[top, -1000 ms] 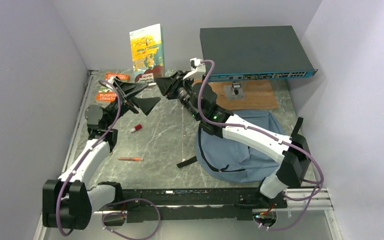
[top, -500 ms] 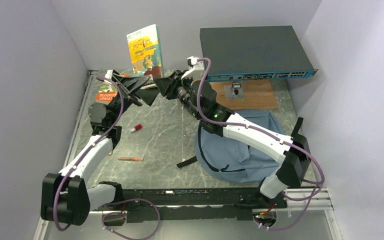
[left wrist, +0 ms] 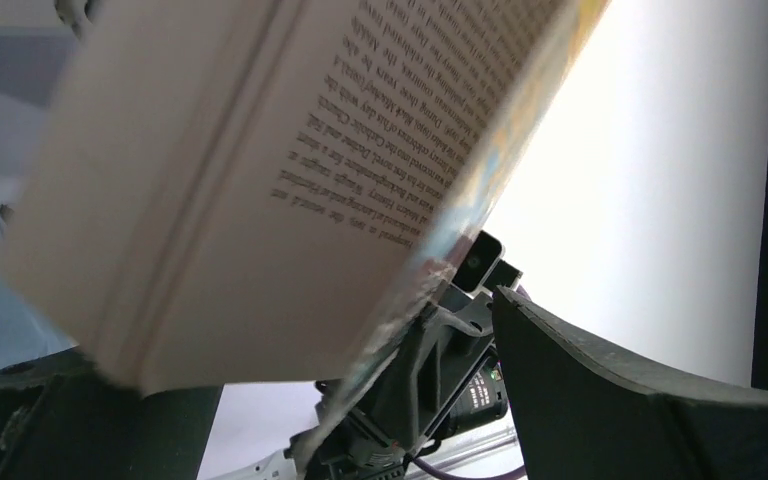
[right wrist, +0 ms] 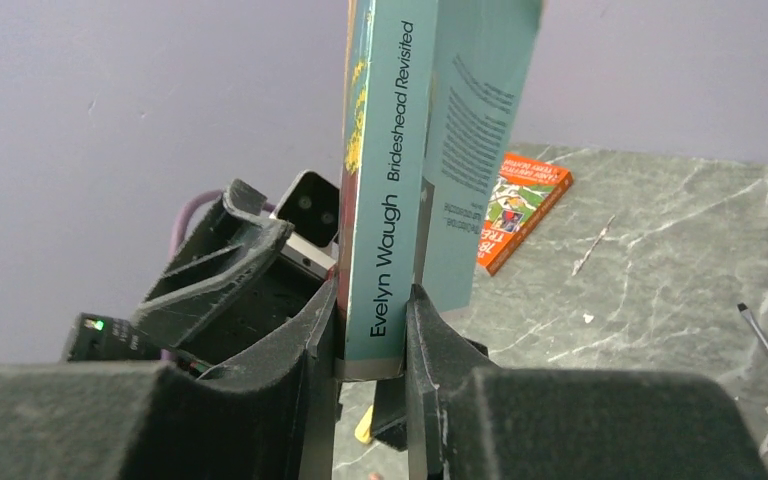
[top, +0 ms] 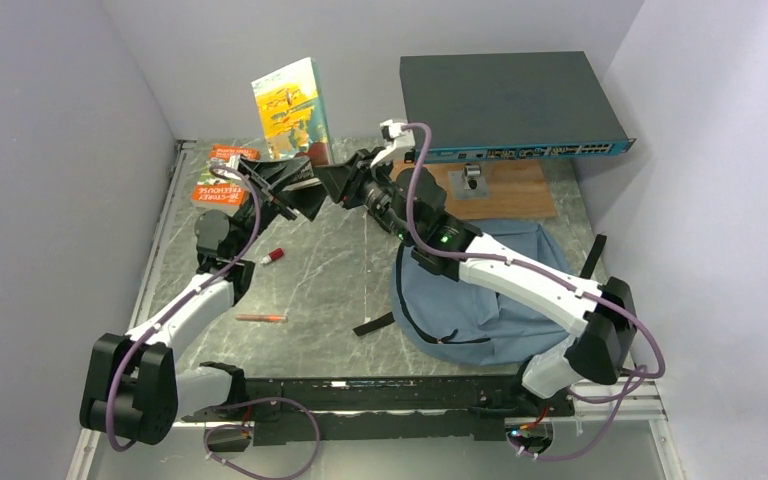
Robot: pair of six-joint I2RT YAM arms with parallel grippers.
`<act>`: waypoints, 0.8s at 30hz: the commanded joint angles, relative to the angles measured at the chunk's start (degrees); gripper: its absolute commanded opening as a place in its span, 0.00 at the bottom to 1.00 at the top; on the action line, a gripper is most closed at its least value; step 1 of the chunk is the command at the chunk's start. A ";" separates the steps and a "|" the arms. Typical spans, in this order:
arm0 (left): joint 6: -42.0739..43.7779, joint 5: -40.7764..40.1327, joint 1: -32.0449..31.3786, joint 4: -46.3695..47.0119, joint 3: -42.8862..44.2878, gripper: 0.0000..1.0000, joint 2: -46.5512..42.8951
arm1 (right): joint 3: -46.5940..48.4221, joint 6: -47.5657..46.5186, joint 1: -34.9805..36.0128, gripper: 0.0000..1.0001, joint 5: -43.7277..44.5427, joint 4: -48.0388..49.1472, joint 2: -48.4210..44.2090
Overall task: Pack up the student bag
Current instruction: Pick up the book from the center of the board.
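Note:
A teal paperback (top: 290,105) with a yellow cover stands upright above the back of the table, and my right gripper (top: 337,181) is shut on its lower spine. The right wrist view shows the spine (right wrist: 388,215) pinched between both pads (right wrist: 372,345). My left gripper (top: 295,190) is open right beside it. In the left wrist view the book's pages (left wrist: 260,150) hang over the wide jaws without touching them. The student bag (top: 490,295), blue-grey with black straps, lies flat at the right under my right arm.
An orange book (top: 222,176) lies at the back left, also seen as an orange book (right wrist: 520,205) in the right wrist view. A red marker (top: 273,256) and an orange pen (top: 260,318) lie on the marble. A network switch (top: 505,100) and a wooden board (top: 505,190) sit behind.
My left gripper has swung right, up to the bottom of the held book. The right arm has shifted slightly and the book leans a little more to the left.

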 commanded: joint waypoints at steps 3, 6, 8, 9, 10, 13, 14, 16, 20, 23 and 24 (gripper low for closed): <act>0.49 -7.60 -0.34 8.14 -2.36 1.00 -2.03 | 0.01 8.81 -2.80 0.00 0.17 4.49 -8.67; -0.11 -9.35 -0.34 10.40 -2.92 1.00 -1.51 | -0.63 15.98 -5.20 0.00 -5.06 3.77 -9.54; -0.22 -9.32 -0.42 9.93 -2.82 1.00 -1.41 | -1.84 19.02 -5.58 0.00 -6.70 5.43 -9.55; -0.29 -9.27 -0.46 10.57 -2.59 1.00 -1.23 | -2.50 19.83 -5.75 0.00 -6.77 5.84 -9.65; -0.22 -9.56 -0.55 11.60 -2.28 1.00 -0.80 | -2.52 21.05 -6.06 0.00 -6.93 5.42 -9.67; -0.35 -9.32 -1.01 12.44 -1.15 1.00 -0.13 | 0.53 24.02 -7.62 0.00 -10.82 0.91 -7.80; -0.22 -9.26 -1.19 12.99 -0.80 1.00 0.05 | 1.61 24.64 -7.79 0.00 -11.13 -1.04 -7.11; -0.15 -9.32 -1.47 13.76 -0.38 1.00 0.28 | 1.41 25.80 -7.87 0.00 -11.22 -1.20 -6.31; 0.57 -9.18 -1.66 15.50 -0.50 1.00 0.30 | 0.46 29.34 -9.16 0.00 -12.52 -2.39 -6.27; 2.78 -6.22 -1.66 10.18 -0.92 1.00 -1.48 | 1.12 29.16 -10.63 0.00 -14.09 -3.18 -6.36; 3.73 -4.79 -1.66 6.19 -1.22 1.00 -2.48 | 2.95 29.68 -11.81 0.00 -16.68 -4.94 -5.78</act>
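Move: The Brideshead book, already gripped by the right hand at its lower spine corner, has its middle about 7 cm ahead, 5 left and 6 above that hand; the screwdriver lies some 13 cm ahead, 8 right, 38 below. From the open left hand the book's middle is roughly 6 cm ahead, 1 left and 6 above, the red marker 5 ahead, 12 left, and the orange book 28 ahead, 25 left, both about 37 below. Drawing the book rightward, about 5 cm away from the left gripper, the right hand rises some 2 cm, then sinks about 1 while easing 2 cm forward. Its closed fingers keep their hold as the wrist rolls roughly 25 degrees about their line, tipping the book's top forward and right. The left hand hardly shifts, turns slightly and stays wide open. ##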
